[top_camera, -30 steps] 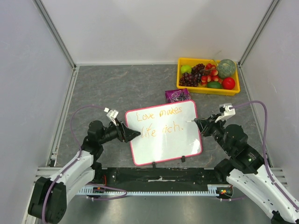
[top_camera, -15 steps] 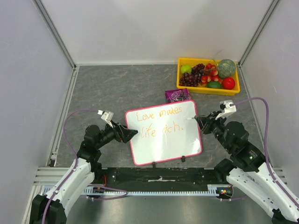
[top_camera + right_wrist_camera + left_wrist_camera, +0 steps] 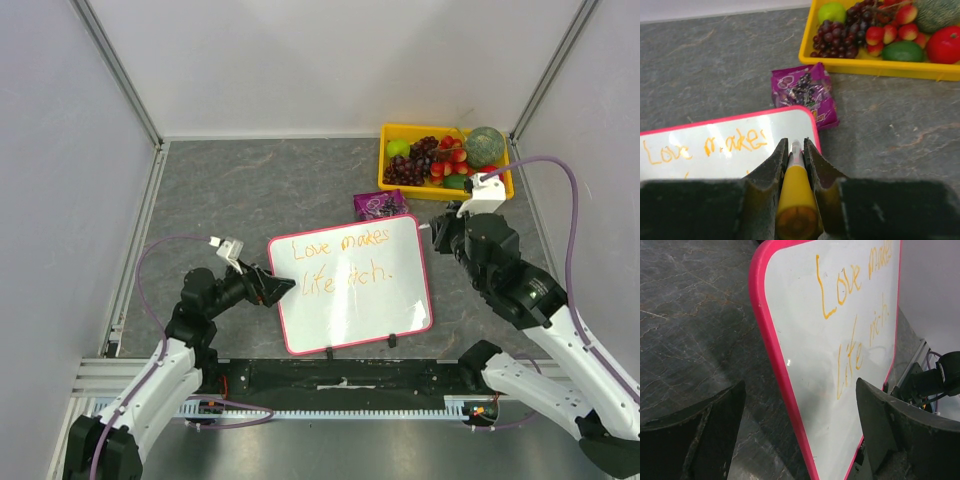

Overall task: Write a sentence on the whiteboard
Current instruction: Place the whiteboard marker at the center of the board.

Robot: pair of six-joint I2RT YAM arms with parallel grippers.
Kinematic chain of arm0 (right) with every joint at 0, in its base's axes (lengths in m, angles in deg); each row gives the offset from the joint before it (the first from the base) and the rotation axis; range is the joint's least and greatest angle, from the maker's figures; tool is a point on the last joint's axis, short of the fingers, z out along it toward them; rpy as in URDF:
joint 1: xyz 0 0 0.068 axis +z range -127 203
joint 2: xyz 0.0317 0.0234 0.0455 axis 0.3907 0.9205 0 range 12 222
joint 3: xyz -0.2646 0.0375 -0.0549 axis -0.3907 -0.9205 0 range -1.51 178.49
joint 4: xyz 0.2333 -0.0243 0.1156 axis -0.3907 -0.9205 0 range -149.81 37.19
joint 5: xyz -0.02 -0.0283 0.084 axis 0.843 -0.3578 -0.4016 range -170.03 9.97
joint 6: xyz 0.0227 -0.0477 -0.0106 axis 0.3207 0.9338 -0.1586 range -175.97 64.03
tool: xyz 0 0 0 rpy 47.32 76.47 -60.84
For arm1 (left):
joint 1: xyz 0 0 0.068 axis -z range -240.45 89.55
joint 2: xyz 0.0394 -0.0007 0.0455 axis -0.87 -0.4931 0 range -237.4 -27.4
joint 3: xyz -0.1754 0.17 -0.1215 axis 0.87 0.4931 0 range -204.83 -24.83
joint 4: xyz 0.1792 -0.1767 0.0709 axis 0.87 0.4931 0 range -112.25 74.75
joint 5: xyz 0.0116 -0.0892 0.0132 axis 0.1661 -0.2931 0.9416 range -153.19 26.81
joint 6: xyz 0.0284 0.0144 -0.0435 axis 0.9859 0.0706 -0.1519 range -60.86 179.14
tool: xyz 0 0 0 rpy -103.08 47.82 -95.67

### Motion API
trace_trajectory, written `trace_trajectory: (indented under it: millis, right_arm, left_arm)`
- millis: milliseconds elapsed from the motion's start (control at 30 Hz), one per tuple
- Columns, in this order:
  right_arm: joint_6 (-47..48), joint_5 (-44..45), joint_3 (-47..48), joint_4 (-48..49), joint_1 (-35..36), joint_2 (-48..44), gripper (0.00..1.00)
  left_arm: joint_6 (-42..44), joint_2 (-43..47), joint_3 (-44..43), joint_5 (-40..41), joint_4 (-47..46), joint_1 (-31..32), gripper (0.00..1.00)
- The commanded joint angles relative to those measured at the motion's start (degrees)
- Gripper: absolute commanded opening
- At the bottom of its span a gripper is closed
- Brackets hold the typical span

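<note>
The whiteboard, pink-framed, lies near the table's front middle. The sentence, orange and handwritten in two lines, fills its upper half. My left gripper sits at the board's left edge. In the left wrist view its fingers stand wide open on either side of the pink frame, touching nothing. My right gripper hovers just past the board's top right corner. In the right wrist view it is shut on a yellow-orange marker, tip over the board's corner.
A yellow tray of fruit stands at the back right. A purple snack packet lies between the tray and the board's top edge. White walls with metal rails close in both sides and the back.
The left gripper has opened wider at the board's edge. The right gripper has lifted the marker off the board and moved toward the back right.
</note>
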State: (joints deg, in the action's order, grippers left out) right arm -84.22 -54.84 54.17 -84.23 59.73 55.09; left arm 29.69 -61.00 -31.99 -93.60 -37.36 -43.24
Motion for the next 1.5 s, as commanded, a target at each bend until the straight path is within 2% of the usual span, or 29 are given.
trace_trajectory:
  millis: [0, 233, 467, 700, 1000, 1333, 1400, 1467]
  right_arm:
    - [3.37, 8.11, 7.15, -3.91, -0.17, 3.57, 0.0]
    - [4.61, 10.41, 11.55, -9.97, -1.74, 10.16, 0.0]
    - [7.06, -2.32, 11.47, -15.86, -11.23, 19.74, 0.0]
    - [11.02, -11.29, 10.41, -18.67, -19.68, 25.63, 0.0]
    - [11.9, -17.1, 8.83, -21.48, -20.56, 37.05, 0.0]
    - [12.08, -13.59, 7.43, -23.34, -19.86, 44.09, 0.0]
    - [11.99, -13.41, 7.08, -23.34, -19.51, 45.84, 0.05]
    - [11.99, -13.24, 7.42, -23.77, -18.89, 47.25, 0.16]
  left_arm:
    - [1.24, -1.46, 0.39, -1.05, -2.9, -0.07, 0.94]
    - [1.06, 0.03, 0.65, -1.05, -2.29, 0.01, 0.94]
    - [1.06, 0.38, 0.83, -0.96, -2.29, -0.07, 0.94]
    - [1.06, 0.56, 0.92, -0.96, -2.38, -0.07, 0.94]
    - [1.06, 0.56, 0.92, -0.79, -2.38, -0.07, 0.94]
    - [0.89, -0.06, 1.01, -0.7, -2.82, -0.07, 0.94]
    - [0.8, -0.06, 1.0, -0.7, -2.82, -0.07, 0.94]
    - [0.8, 0.03, 1.01, -0.61, -2.82, -0.16, 0.94]
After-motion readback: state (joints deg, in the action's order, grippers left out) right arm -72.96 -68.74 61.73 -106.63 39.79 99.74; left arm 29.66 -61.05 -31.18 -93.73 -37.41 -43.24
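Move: The marker is already held, pointing forward, some 28 cm above the table. It is being taken to the bare table just right of the whiteboard: 3 cm ahead of the right hand, 7 cm to its right and 28 cm below. The whiteboard's middle is about 5 cm ahead and 13 cm left, the purple bag 24 cm ahead and 6 cm left, the fruit basket 34 cm ahead and 8 cm right. From the left hand, that bare spot is 6 cm ahead, 32 cm right. The marker stays pinched in the right hand, which first lifts about 2 cm while easing forward and right, then sinks steeply, some 23 cm from its high point, beside the whiteboard's right edge. It shifts about 6 cm right overall and draws back slightly late, while the wrist tips the fingers almost straight down, nearly 60 degrees, its left side rolling lower. ##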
